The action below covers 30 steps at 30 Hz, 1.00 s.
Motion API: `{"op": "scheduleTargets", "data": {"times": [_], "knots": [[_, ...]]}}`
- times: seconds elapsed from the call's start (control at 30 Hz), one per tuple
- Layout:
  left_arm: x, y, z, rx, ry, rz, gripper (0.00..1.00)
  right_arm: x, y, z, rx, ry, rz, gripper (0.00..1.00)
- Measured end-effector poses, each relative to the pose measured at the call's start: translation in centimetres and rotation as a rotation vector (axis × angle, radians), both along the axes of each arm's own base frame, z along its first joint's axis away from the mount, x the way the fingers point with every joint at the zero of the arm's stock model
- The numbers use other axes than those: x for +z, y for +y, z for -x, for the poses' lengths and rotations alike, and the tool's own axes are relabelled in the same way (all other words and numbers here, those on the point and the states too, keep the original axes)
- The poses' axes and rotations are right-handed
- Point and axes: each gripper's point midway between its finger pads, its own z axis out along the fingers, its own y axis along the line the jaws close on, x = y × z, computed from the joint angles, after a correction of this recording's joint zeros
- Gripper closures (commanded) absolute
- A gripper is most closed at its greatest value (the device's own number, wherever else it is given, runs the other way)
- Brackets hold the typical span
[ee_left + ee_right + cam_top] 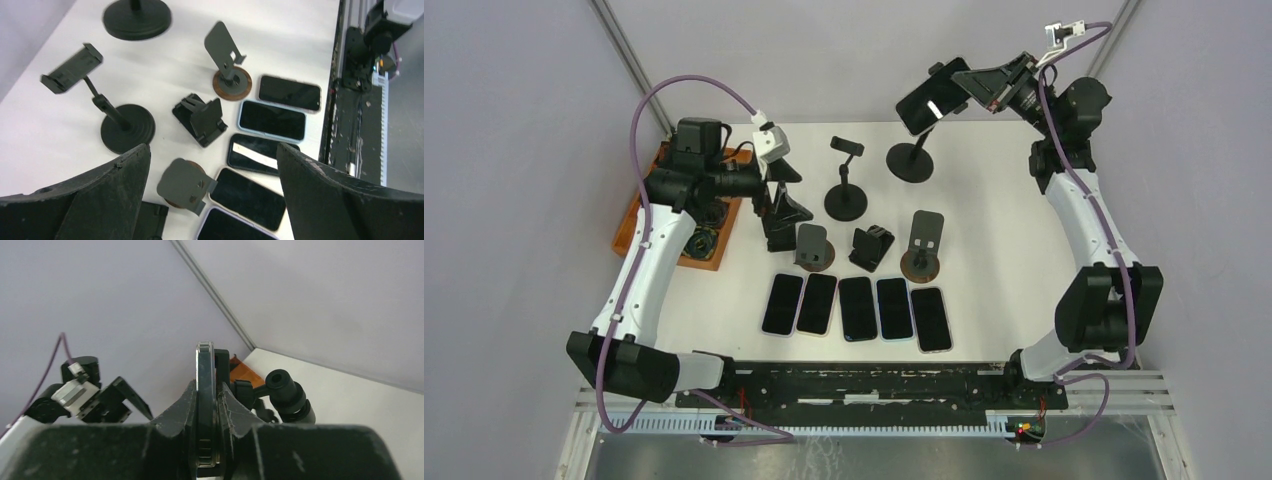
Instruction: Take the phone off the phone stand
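Observation:
At the back right, a black phone [932, 102] sits tilted in the clamp of a tall black phone stand [911, 160]. My right gripper [967, 90] is shut on the phone from the right. The right wrist view has the phone [205, 360] edge-on between my two fingers [235, 407], with my right gripper [206, 390] pressed on both faces. The stand's clamp [222, 365] shows just behind the phone. My left gripper [780, 200] hangs open over the table's left side. Between its spread fingers [95, 195], the left gripper [212, 150] holds nothing.
Several phones [856, 306] lie in a row near the front. Behind them stand three low stands [871, 248] and a pole stand with an empty clamp [846, 190]. An orange tray [639, 228] sits at the left edge. A black rail [874, 385] runs along the front.

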Motion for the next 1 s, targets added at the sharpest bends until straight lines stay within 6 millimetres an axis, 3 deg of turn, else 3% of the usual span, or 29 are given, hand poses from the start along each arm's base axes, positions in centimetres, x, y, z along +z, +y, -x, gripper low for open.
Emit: {"op": "scheduleTargets", "data": {"times": [0.3, 0.5, 0.67, 1.0], "knots": [[2.7, -0.8, -2.0, 0.051, -0.045, 0.087, 0.0, 6.0, 5.9, 8.0, 0.19, -0.101, -0.071, 1.0], [3.5, -1.1, -1.9, 0.029, -0.058, 0.113, 0.0, 8.6, 8.9, 15.6, 0.334, -0.165, -0.087, 1.0], [3.9, -1.4, -1.3, -0.002, -0.054, 0.132, 0.0, 8.8, 10.4, 19.8, 0.437, -0.174, -0.101, 1.0], [4.9, -1.4, 2.6, -0.071, -0.057, 0.17, 0.0, 5.8, 14.5, 22.6, 0.602, -0.1, -0.12, 1.0]]}}
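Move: Out ahead and to the right of the open left gripper, the phone stand hangs from the right hand's grip, its middle some 17 cm ahead, 22 cm right and 3 cm lower. A round brown stand sits nearly under the left hand, about 3 cm ahead, 1 cm right and 25 cm down. From the right hand, the left gripper is about 16 cm back, 28 cm left and 13 cm lower; the empty black stand is 2 cm back, 21 cm left, 35 cm down. Swinging the pinched phone and its hanging stand back and left towards the left gripper, the right hand travels about 23 cm back and 14 cm left, rising 9 cm before sinking 3, and turns some 35 degrees counter-clockwise with its grip kept. The left hand, fingers still wide open, rises 5 cm, edges forward then further back, and tips its fingers up towards level. ##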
